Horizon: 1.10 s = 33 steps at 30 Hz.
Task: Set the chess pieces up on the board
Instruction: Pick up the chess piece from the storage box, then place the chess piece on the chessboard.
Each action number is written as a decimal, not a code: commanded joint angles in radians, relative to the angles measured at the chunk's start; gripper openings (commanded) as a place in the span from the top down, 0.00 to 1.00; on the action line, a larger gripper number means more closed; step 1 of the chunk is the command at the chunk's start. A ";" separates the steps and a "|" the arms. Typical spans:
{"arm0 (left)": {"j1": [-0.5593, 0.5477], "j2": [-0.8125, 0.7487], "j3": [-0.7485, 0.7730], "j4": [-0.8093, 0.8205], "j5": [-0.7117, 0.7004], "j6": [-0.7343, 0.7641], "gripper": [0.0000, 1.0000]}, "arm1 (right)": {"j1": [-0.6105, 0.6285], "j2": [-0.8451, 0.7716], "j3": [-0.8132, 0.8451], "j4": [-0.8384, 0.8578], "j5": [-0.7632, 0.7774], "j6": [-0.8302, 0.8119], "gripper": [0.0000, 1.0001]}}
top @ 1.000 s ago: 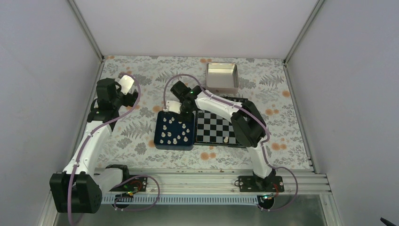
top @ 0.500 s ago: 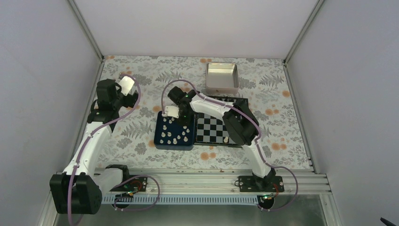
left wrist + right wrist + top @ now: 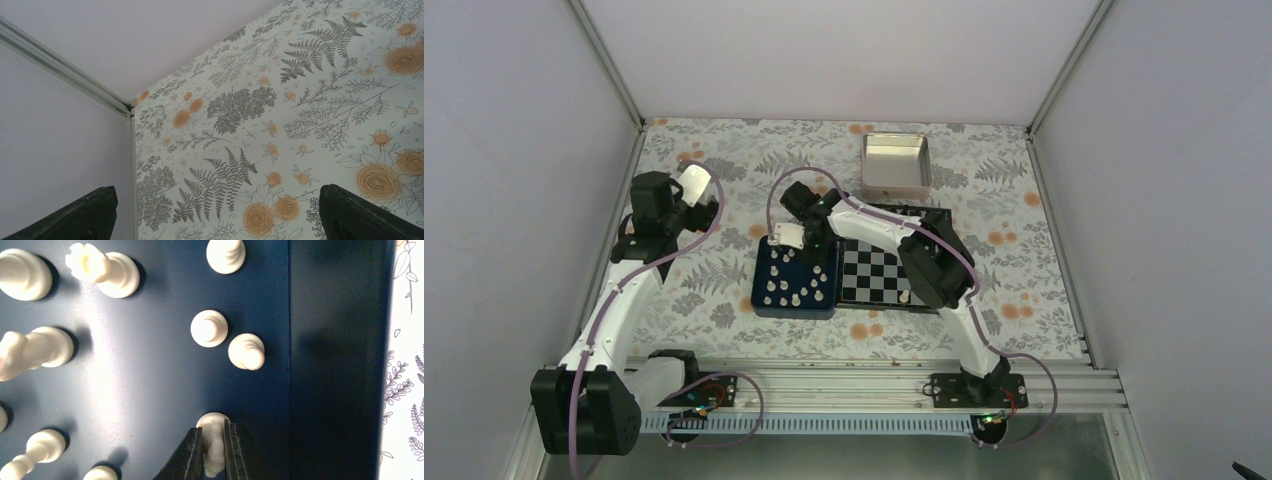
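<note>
Several white chess pieces (image 3: 789, 280) lie and stand in a dark blue tray (image 3: 759, 308), left of the chequered board (image 3: 876, 270). One white piece (image 3: 905, 296) stands on the board's near edge. My right gripper (image 3: 213, 432) reaches down into the tray's far right part and is shut on a small white piece (image 3: 212, 421) near the tray wall; the top view shows this gripper (image 3: 811, 250) there. Two other pieces (image 3: 209, 328) (image 3: 246, 351) stand just left of it. My left gripper (image 3: 216, 189) is open and empty, held over the flowered cloth at the far left.
A silver tin (image 3: 896, 163) sits at the back behind the board. White walls with metal corner posts (image 3: 65, 75) enclose the table. The tray's raised back wall (image 3: 340, 365) runs close beside the held piece.
My right gripper moved a little further down into the tray, then closed its jaws on a white piece. The left arm barely shifted.
</note>
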<state>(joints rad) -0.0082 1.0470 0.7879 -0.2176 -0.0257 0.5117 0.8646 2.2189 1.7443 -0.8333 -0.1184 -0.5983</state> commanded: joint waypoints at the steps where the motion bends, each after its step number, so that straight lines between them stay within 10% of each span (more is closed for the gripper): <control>1: 0.007 -0.013 -0.010 0.021 -0.001 0.003 0.00 | 0.005 -0.103 0.015 -0.030 -0.037 0.006 0.96; 21: 0.011 -0.055 -0.002 -0.011 0.015 -0.041 0.00 | -0.388 -0.916 -0.672 -0.114 -0.129 -0.025 0.96; 33: 0.010 -0.028 0.013 -0.008 0.025 -0.078 0.00 | -0.584 -1.096 -1.021 -0.056 -0.076 -0.136 0.96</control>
<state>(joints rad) -0.0021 1.0111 0.7834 -0.2256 -0.0147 0.4587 0.3298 1.1625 0.7807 -0.9291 -0.2134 -0.6693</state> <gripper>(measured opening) 0.999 0.086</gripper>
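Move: The right hand already grips a pale chess piece in the storage box. Its goal looks to be the chessboard's near right corner, about 28 cm to the right, 10 cm back and 2 cm below. The pale piece standing on the board's near edge is some 21 cm right and 9 cm back; the board's middle is about 20 cm right, level fore and aft. From the left hand that corner lies roughly 54 cm right, 15 cm back and 21 cm down. The right hand lifts the still-pinched piece 15 cm, swings right about 28 cm and back, sinking towards the board's corner. ##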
